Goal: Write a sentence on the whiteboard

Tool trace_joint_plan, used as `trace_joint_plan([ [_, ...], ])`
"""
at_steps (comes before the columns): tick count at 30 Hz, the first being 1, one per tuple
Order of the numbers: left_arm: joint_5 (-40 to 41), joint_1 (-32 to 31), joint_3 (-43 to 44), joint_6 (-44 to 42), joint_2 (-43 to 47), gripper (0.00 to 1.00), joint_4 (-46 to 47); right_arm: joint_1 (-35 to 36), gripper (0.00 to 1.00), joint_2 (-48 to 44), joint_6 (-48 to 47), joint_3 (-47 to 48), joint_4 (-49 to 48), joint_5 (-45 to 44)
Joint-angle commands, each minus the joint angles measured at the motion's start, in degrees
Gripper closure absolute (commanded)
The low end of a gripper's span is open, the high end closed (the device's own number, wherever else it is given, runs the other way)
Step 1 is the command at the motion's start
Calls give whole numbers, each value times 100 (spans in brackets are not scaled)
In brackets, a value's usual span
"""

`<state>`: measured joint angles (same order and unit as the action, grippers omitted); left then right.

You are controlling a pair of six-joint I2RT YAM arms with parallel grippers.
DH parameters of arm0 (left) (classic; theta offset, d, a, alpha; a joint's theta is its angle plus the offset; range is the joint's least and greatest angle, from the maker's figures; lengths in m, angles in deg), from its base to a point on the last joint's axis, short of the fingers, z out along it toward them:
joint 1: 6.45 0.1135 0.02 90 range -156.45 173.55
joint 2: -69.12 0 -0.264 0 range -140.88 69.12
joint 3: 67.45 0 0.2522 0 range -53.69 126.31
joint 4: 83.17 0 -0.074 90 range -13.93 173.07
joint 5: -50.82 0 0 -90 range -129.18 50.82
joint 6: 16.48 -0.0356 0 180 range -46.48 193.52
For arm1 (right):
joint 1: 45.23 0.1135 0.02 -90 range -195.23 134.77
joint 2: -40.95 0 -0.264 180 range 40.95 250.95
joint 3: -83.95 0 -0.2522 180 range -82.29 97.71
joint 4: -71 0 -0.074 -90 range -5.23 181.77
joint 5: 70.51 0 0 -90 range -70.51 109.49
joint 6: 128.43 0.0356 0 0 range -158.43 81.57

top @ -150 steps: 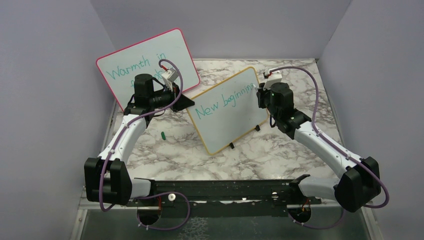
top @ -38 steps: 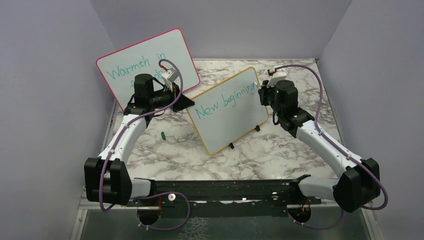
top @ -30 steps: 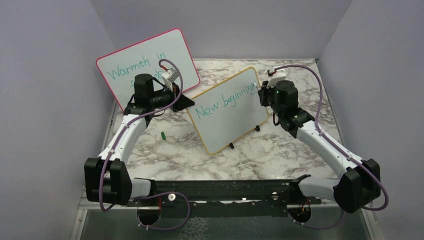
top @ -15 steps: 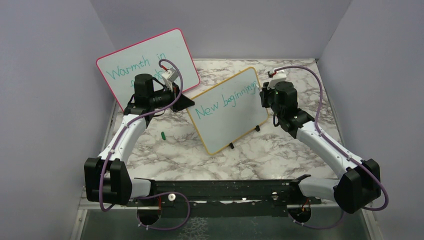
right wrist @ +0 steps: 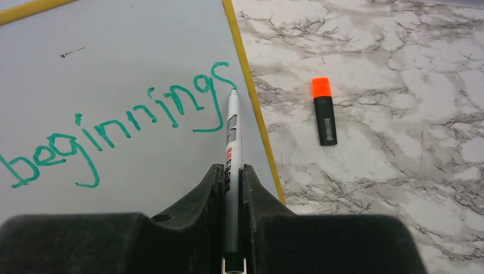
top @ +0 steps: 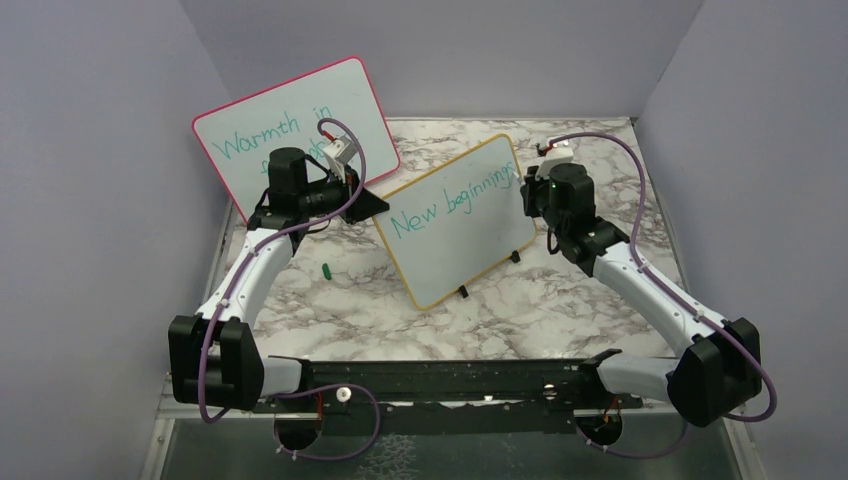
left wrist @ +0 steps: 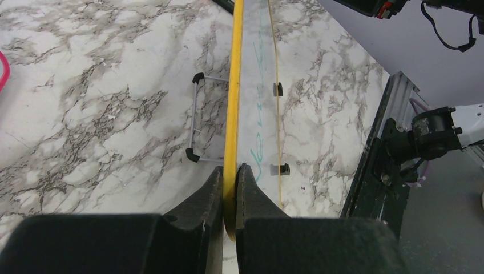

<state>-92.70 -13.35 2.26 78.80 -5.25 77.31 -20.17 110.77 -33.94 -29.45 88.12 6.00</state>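
Note:
The whiteboard [top: 470,250], yellow-framed, stands tilted mid-table on small black feet. The sentence [top: 455,200] reads "New beginnings" in teal, slanting up to the right. My left gripper [top: 375,203] is shut on the board's left edge; the left wrist view shows the yellow frame [left wrist: 234,85] pinched between the fingers of the left gripper [left wrist: 230,170]. My right gripper [right wrist: 233,171] is shut on a white marker [right wrist: 231,134]. Its tip rests on the whiteboard [right wrist: 114,57] by the final "s" of "beginnings" [right wrist: 131,123], close to the right frame. From above, the right gripper [top: 527,187] sits at the board's upper right corner.
A larger pink-framed whiteboard [top: 300,110] with teal writing leans at the back left, behind the left arm. A small green cap [top: 326,269] lies left of the yellow board. An orange-capped black highlighter [right wrist: 324,111] lies right of it. A wire stand [left wrist: 195,117] props the board from behind.
The right gripper has drifted slightly right along the board's top edge, and the word has grown from "beginnin" to "beginnings". The left arm and board have stayed still.

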Motion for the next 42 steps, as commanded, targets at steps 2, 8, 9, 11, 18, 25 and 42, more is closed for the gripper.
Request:
trace_joint_plan([
  [2,535,-24,-31,-475,-122,100,-303,-9,100,-148,130,-114,168,436],
  [8,544,-26,-40,-475,-109,100,-294,-12,100,-214,166,-88,188,472],
  [9,544,-23,-40,-475,-111,100,-294,-10,100,-244,170,-107,191,406],
  [11,544,-22,-40,-471,-112,100,-294,-12,100,-354,186,-161,164,237],
  [18,593,-29,-40,-449,-94,100,-277,-10,100,-755,9,-249,281,215],
  [25,601,-28,-48,-418,-101,100,-256,6,100,-1115,-3,-469,369,676],
  [42,733,-25,-128,-223,-187,100,-51,1601,100,-1620,151,-1280,231,95],
])
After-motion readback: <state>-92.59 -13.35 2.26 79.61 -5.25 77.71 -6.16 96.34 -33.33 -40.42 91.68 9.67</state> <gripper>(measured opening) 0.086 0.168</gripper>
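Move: Ahead of the right hand, which still holds the marker with its tip on the board, the unfinished "s" of "beginnings" lies about 6 cm out, 1 cm left and 2 cm lower. From that hand the whiteboard's middle is some 13 cm left, 3 cm back and 8 cm down; the orange highlighter lies 12 cm ahead, 11 cm right and 20 cm below. From the left hand the "s" is roughly 28 cm right, 9 cm ahead and slightly lower. Drawing the last bit of the "s", the right hand takes the marker under 1 cm left and back along the board, then pulls back and lifts about 2 cm as the tip comes free. It speeds up back, left and down to in front of the board below the writing, about 11 cm from its start, turning some 15 degrees counter-clockwise and keeping its grip; the left fingers still pinch the board's left edge. ##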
